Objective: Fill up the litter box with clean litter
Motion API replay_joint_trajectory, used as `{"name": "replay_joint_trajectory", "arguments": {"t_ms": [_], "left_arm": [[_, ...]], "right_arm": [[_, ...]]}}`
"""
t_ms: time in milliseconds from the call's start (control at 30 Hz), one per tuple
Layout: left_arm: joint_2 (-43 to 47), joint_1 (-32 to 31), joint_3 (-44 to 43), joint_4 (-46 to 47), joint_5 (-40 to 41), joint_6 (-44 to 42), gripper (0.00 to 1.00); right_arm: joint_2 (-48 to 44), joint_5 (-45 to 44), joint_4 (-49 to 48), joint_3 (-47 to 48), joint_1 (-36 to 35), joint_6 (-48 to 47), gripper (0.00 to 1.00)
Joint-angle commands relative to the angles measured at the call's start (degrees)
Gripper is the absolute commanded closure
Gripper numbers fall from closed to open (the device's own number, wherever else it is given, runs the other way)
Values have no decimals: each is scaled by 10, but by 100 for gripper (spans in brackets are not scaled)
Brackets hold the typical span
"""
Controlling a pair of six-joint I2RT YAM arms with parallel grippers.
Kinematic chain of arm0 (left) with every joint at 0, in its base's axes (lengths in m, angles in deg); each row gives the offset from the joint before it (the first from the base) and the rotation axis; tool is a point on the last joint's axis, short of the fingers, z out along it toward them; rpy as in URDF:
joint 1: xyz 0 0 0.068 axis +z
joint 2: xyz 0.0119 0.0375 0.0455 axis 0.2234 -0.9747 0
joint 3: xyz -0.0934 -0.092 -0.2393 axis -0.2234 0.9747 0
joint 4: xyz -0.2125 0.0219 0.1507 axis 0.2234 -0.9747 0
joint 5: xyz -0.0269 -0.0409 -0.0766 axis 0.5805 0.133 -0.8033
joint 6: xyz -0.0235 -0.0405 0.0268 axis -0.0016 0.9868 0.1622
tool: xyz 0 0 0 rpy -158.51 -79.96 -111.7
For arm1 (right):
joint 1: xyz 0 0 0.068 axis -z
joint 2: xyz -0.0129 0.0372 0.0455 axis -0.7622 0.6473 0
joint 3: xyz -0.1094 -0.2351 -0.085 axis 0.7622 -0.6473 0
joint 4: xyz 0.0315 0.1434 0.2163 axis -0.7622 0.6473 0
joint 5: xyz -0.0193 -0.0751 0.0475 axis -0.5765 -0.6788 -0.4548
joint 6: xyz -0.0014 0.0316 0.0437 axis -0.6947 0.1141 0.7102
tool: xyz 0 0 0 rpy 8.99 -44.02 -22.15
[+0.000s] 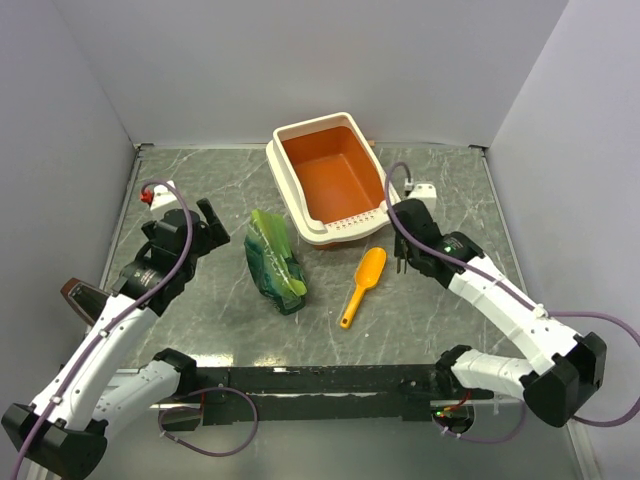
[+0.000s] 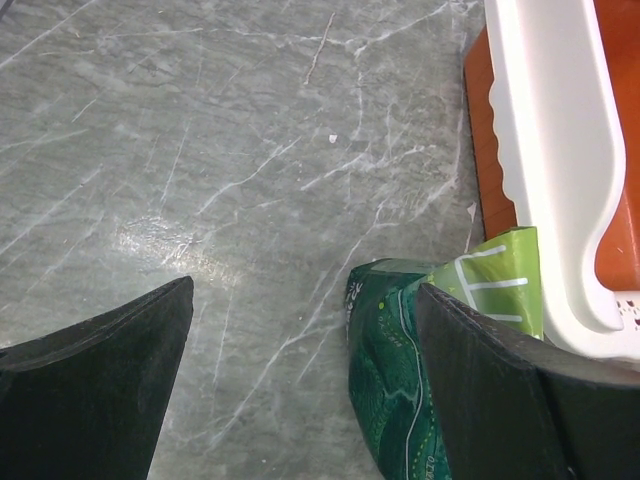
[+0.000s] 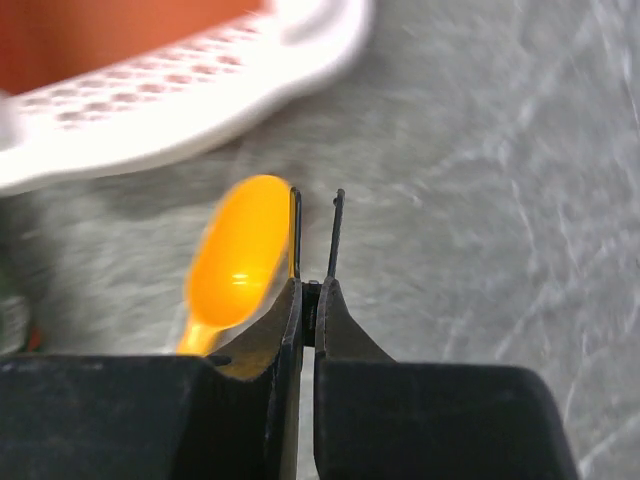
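Note:
The litter box [image 1: 330,180], orange inside with a cream-white rim, stands at the back middle of the table, and its floor shows bare orange. No clean litter is in view. A green crinkly bag [image 1: 275,260] lies in front of the box's left corner. My left gripper [image 1: 216,224] hovers open just left of the bag. In the left wrist view, the left gripper [image 2: 305,290] has its right finger [image 2: 500,400] over the bag [image 2: 400,390] and holds nothing. My right gripper [image 1: 404,264] is shut and empty beside the orange scoop [image 1: 362,285]. In the right wrist view, the right gripper [image 3: 315,200] sits just right of the scoop's bowl [image 3: 240,255].
The box's white rim [image 2: 560,150] lies close on the left gripper's right side, and its holed edge [image 3: 180,95] lies just beyond the right gripper. Grey walls close off the table at the back and both sides. The marbled tabletop [image 1: 200,310] is grey-green.

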Motion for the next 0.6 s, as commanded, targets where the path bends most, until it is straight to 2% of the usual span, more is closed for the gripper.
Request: {"name": "replay_joint_trajectory", "arguments": {"t_ms": [0,133,233,567], "left_arm": [[10,0,5,23,-21,-12,3],[11,0,8,31,-44,-25,3],[10,0,9,37,-57,-30,3],[-2,0,9,41,-82,-37,3]], "right_arm": [[7,29,-62,-30,71,37,100],[29,98,-109,-74,149,70,100],[54,94,-117,-88,188,86,100],[148,112,-139,-98,234,94,99]]}}
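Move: The closed right fingers still hold a thin black two-pronged tool. The bare table it is brought over lies about 5 cm ahead, 8 cm right and 18 cm below that hand; the scoop's middle is some 8 cm left and 3 cm back, and the litter box's middle about 22 cm ahead and 14 cm left. From the open left hand, the green litter bag lies about 4 cm ahead, 15 cm right and 18 cm below. Down and to the right goes the right hand, sinking about 11 cm and edging forward a little, carrying the held tool away from the scoop and bag over bare table. Its wrist swings some 20 degrees clockwise and tips further down; the fingers keep shut. The left hand, wide open, eases about 2 cm right towards the bag with a slight clockwise turn. ##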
